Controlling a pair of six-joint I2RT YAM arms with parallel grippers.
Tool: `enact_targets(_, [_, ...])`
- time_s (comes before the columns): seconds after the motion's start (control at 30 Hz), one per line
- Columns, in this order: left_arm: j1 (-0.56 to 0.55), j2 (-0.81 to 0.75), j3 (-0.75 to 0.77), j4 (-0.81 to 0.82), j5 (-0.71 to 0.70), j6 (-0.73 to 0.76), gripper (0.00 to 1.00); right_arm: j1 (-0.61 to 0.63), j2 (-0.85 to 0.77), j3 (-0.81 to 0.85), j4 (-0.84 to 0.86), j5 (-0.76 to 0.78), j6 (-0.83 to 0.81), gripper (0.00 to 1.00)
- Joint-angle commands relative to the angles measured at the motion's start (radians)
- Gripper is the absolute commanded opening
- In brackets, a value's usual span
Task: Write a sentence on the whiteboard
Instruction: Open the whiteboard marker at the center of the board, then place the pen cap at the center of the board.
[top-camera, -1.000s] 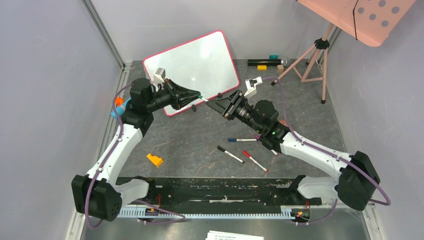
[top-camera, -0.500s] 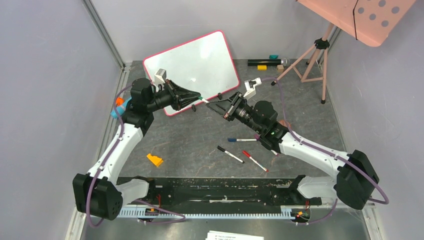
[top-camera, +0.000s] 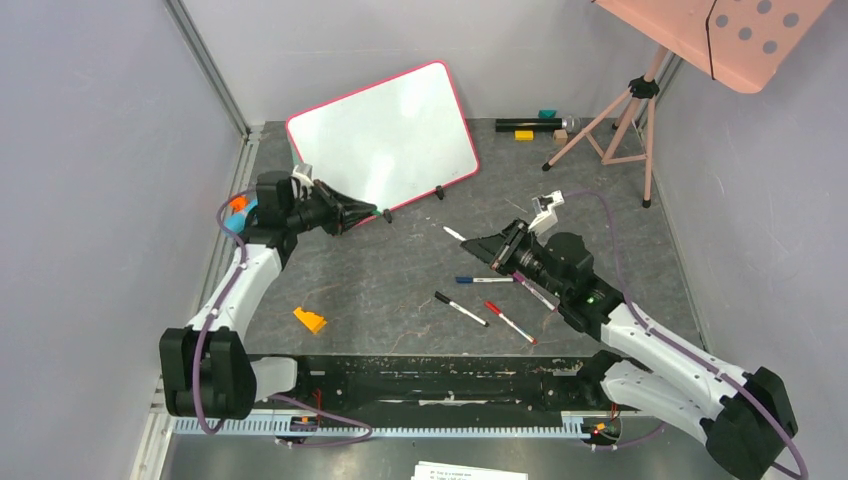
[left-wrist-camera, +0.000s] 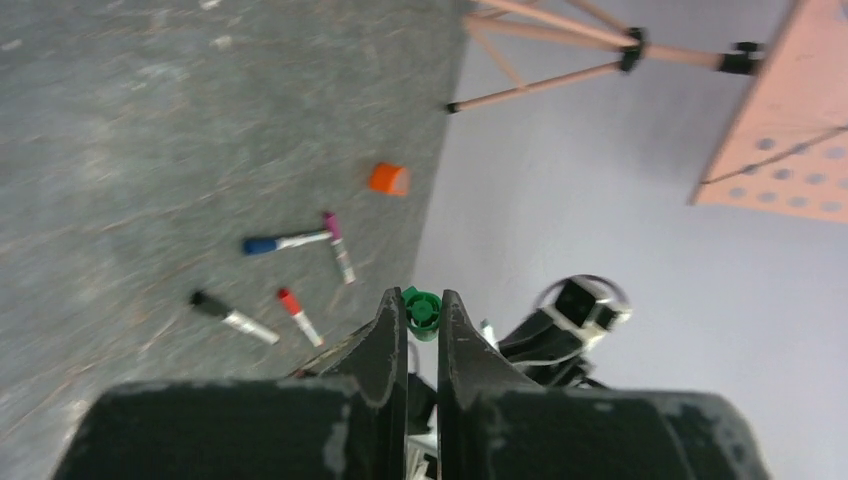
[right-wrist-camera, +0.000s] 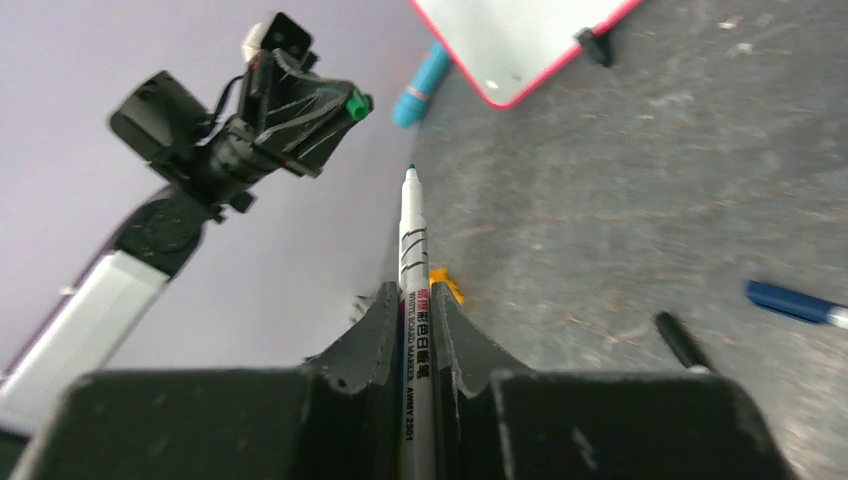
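Observation:
The whiteboard (top-camera: 380, 135) leans at the back of the table, pink-rimmed, its face blank; no sentence shows on it. My left gripper (top-camera: 368, 213) hovers just in front of the board's lower left corner, shut on a small green cap (left-wrist-camera: 422, 308). That cap also shows in the right wrist view, as the green cap (right-wrist-camera: 353, 104) at the left gripper's tip. My right gripper (top-camera: 478, 243) is over the middle of the table, shut on a white board marker (right-wrist-camera: 412, 255). Its bare tip (top-camera: 450, 232) points toward the left gripper, well apart from it. A corner of the whiteboard (right-wrist-camera: 510, 40) lies beyond.
Blue (top-camera: 483, 280), black (top-camera: 460, 309), red (top-camera: 510, 322) and purple (top-camera: 535, 293) markers lie on the grey table under the right arm. An orange wedge (top-camera: 309, 320) sits near left. A pink tripod (top-camera: 625, 120) with a dotted panel (top-camera: 735, 35) stands back right.
The right gripper shut on the marker and drew back to the right with it. The left gripper pulled away to the left, keeping the green cap. The two grippers now stand apart.

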Motion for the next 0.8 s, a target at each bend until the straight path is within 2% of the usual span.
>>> enact_targets(0.0, [-0.006, -0.044, -0.073, -0.199, -0.097, 0.217, 0.02, -0.007, 0.025, 0.153, -0.301, 0.046, -0.209, 0.0])
enact_targets(0.1, [-0.031, -0.079, -0.141, -0.291, -0.177, 0.285, 0.02, -0.007, 0.06, 0.246, -0.448, 0.069, -0.315, 0.0])
enact_targets(0.2, [-0.117, -0.102, -0.21, -0.314, -0.258, 0.291, 0.02, -0.006, 0.066, 0.295, -0.531, 0.084, -0.373, 0.0])
enact_targets(0.4, [-0.309, -0.028, -0.283, -0.205, -0.347, 0.194, 0.02, -0.007, 0.02, 0.323, -0.625, 0.113, -0.425, 0.0])
enact_targets(0.6, [-0.471, 0.176, -0.186, -0.117, -0.386, 0.141, 0.02, -0.007, 0.0, 0.417, -0.79, 0.189, -0.513, 0.0])
enact_targets(0.77, [-0.561, 0.34, -0.043, -0.098, -0.409, 0.098, 0.02, -0.007, -0.03, 0.454, -0.844, 0.23, -0.553, 0.0])
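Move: My left hand, still pinching the green cap, is about 22 cm above the table. The bare patch it heads for lies some 12 cm back and 9 cm right. The black marker is about 15 cm back and 19 cm right, the blue marker 9 cm back and 25 cm right, and the whiteboard's middle 22 cm ahead, 2 cm right. From my right hand, holding the uncapped green marker, the whiteboard is about 30 cm ahead and 20 cm left, the blue marker 4 cm right, 1 cm back. I swing my left hand down about 20 cm, back some 12 cm and then right, away from the whiteboard to low over the bare table beside the black marker, dipping the fingers and keeping the cap pinched. My right hand keeps its marker up high, drifts right about 6 cm away from the left hand's starting side, and rolls so its fingers dip. ##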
